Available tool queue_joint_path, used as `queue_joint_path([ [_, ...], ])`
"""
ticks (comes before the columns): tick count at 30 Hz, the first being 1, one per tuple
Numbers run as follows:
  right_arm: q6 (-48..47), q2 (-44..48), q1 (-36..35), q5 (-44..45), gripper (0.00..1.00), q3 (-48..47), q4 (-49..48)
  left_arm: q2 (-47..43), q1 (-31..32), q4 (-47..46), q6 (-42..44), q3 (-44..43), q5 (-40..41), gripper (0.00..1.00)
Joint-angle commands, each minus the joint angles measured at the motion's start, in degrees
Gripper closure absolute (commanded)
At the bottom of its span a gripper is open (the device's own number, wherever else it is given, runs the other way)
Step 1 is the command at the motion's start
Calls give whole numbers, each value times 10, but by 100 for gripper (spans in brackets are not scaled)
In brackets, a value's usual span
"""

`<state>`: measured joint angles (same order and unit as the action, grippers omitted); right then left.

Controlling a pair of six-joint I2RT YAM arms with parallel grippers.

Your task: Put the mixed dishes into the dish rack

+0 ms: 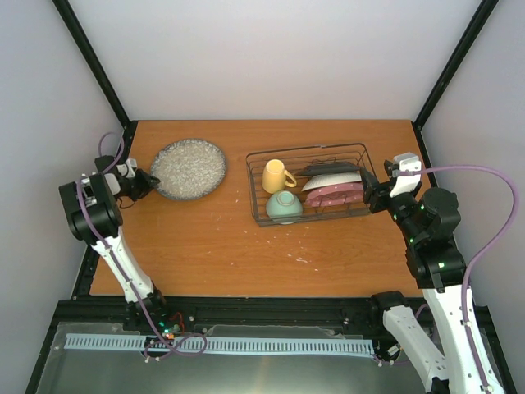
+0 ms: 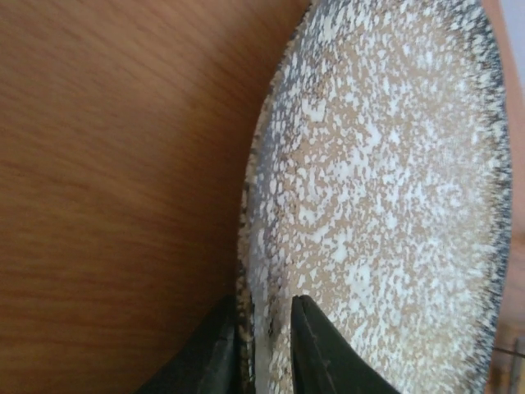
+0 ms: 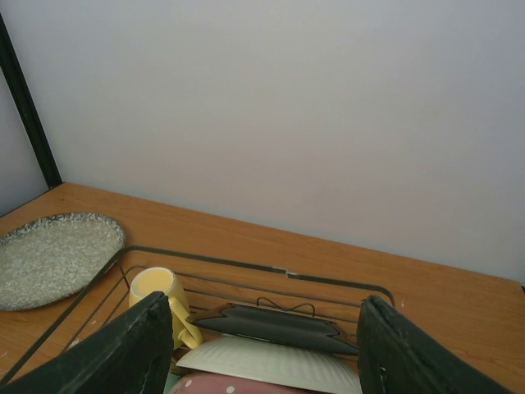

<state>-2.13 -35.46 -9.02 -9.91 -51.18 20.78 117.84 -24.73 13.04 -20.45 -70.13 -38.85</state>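
Note:
A round plate with a tan-pink speckled face and dark grey rim [image 1: 189, 168] lies on the table at the back left; it fills the right half of the left wrist view [image 2: 385, 189]. My left gripper [image 1: 150, 182] is at its left edge, one finger under and one over the rim [image 2: 267, 328], shut on it. The black wire dish rack [image 1: 308, 148] holds a yellow mug [image 1: 276, 175], a mint bowl [image 1: 284, 206], a dark plate [image 1: 328, 168], a cream ribbed plate [image 1: 332, 180] and a pink dotted plate [image 1: 335, 195]. My right gripper [image 1: 371, 195] is open and empty at the rack's right end.
In the right wrist view [image 3: 262, 302] the rack's far rim [image 3: 213, 258], the mug [image 3: 156, 287] and the dark plate [image 3: 271, 322] lie ahead. Black frame posts and white walls enclose the wooden table [image 1: 230, 254].

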Motion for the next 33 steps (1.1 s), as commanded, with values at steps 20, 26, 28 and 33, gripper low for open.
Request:
queue_joint_path([
  [20,10,-21,3,-39,41,-1,-36,-99,7,-18,-15,52,-135,100],
  [26,14,-23,3,-50,42,-4,-37,-137,7,-34,-26,38,-201,99],
  [28,16,-24,3,-56,42,-4,-39,-143,7,-48,-30,32,-215,99],
  [33,19,-31,3,-83,43,-5,-40,-150,3,-104,-59,33,-278,99],
])
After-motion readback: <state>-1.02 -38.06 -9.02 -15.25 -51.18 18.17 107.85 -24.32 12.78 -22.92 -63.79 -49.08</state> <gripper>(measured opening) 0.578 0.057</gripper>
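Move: The last plate lies flat with its near-left rim already between the left hand's open fingers; its middle is about 12 cm to that hand's right and 4 cm ahead, nearly level in height. The yellow mug in the dish rack stands some 42 cm to the left hand's right, about 1 cm ahead, with the green bowl roughly 44 cm right and 10 cm back. From the right hand, the plate is about 55 cm left, 24 cm ahead and 36 cm below. The left fingers close on the plate's rim, pinching it, while the hand sinks slightly and shifts right. Keeping that grip, it eases back about 2 cm and then rises some 6 cm, drifting nearly 4 cm right in all towards the rack, the wrist rolling a little so its left side dips. ##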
